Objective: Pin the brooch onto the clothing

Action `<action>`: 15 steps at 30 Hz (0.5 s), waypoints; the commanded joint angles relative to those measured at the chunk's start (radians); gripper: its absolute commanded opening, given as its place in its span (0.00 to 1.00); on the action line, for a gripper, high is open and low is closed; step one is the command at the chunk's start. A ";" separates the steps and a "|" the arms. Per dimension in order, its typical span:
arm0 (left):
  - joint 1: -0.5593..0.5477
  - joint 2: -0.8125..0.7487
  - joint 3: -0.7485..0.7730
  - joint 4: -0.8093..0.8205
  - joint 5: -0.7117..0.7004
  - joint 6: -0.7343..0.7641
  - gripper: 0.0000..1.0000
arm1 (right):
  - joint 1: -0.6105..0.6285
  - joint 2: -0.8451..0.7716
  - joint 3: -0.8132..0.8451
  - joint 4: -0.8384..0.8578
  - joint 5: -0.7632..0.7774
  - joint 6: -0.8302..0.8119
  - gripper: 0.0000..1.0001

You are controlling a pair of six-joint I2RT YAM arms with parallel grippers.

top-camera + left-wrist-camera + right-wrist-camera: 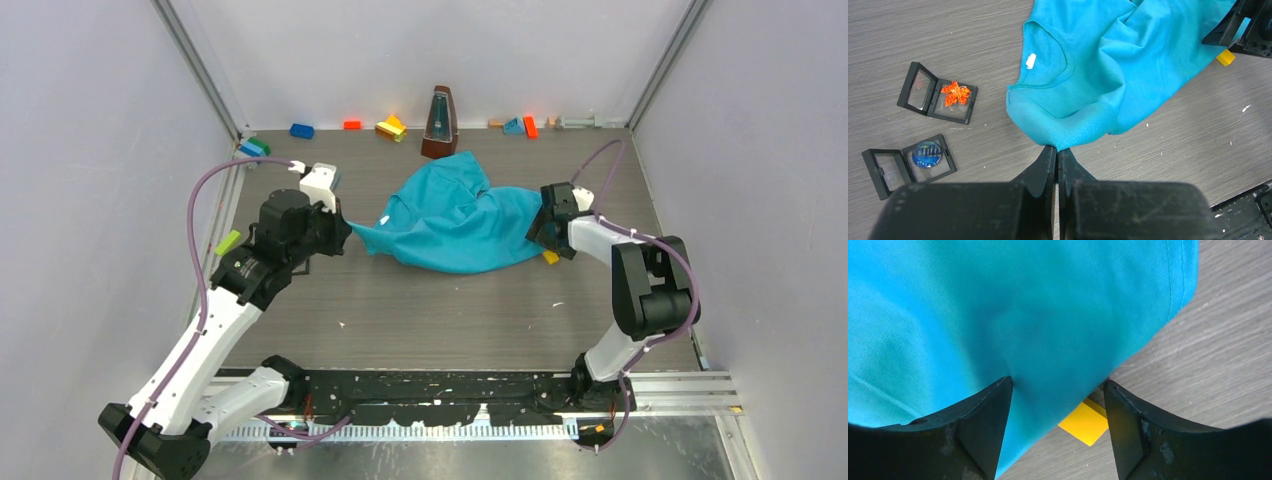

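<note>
The clothing, a teal T-shirt (455, 225), lies bunched in the middle of the table, its white neck label (1030, 61) facing up. My left gripper (1057, 148) is shut on a pinch of the shirt's left edge, near the collar. My right gripper (1057, 382) stands open at the shirt's right edge (540, 225), with a fold of fabric between its fingers, which stand wide apart. An orange leaf brooch (954, 93) and a round blue brooch (927, 153) each rest in an open black case left of the shirt.
A yellow block (1085, 422) lies on the table under the shirt's right edge. A metronome (439, 123) and several toy bricks line the back wall. A green block (228, 241) sits by the left wall.
</note>
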 commanded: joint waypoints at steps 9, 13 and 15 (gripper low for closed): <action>0.021 -0.008 -0.002 0.019 0.093 0.023 0.00 | -0.011 0.123 0.127 -0.053 0.000 0.003 0.19; 0.021 -0.044 -0.008 0.051 0.172 0.034 0.00 | -0.011 0.017 0.068 -0.131 0.006 0.025 0.03; 0.021 -0.067 -0.013 0.070 0.208 0.010 0.00 | -0.012 -0.061 0.023 -0.164 -0.005 0.041 0.01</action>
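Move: The right hand hovers just over the table with open fingers straddling the near edge of the cloth's right end; the bit to be gripped is about 3 cm ahead and level sideways. The yellow block peeks out roughly 2 cm behind that hand and 1 cm right, while the metronome stands some 24 cm ahead and 19 cm left. From the left hand, which already holds the raised left corner, the gripping spot is about 12 cm ahead, 33 cm right and 25 cm lower. The right fingers close on the clothing and pinch a fold of its right-end edge as the hand skims forward about 3.5 cm, staying at the same low height; nearly shut, they then draw back towards the base by about 1.5 cm. The left hand keeps its corner raised and, late on, drifts about 1 cm right and slightly back, turning some 5 degrees clockwise. ##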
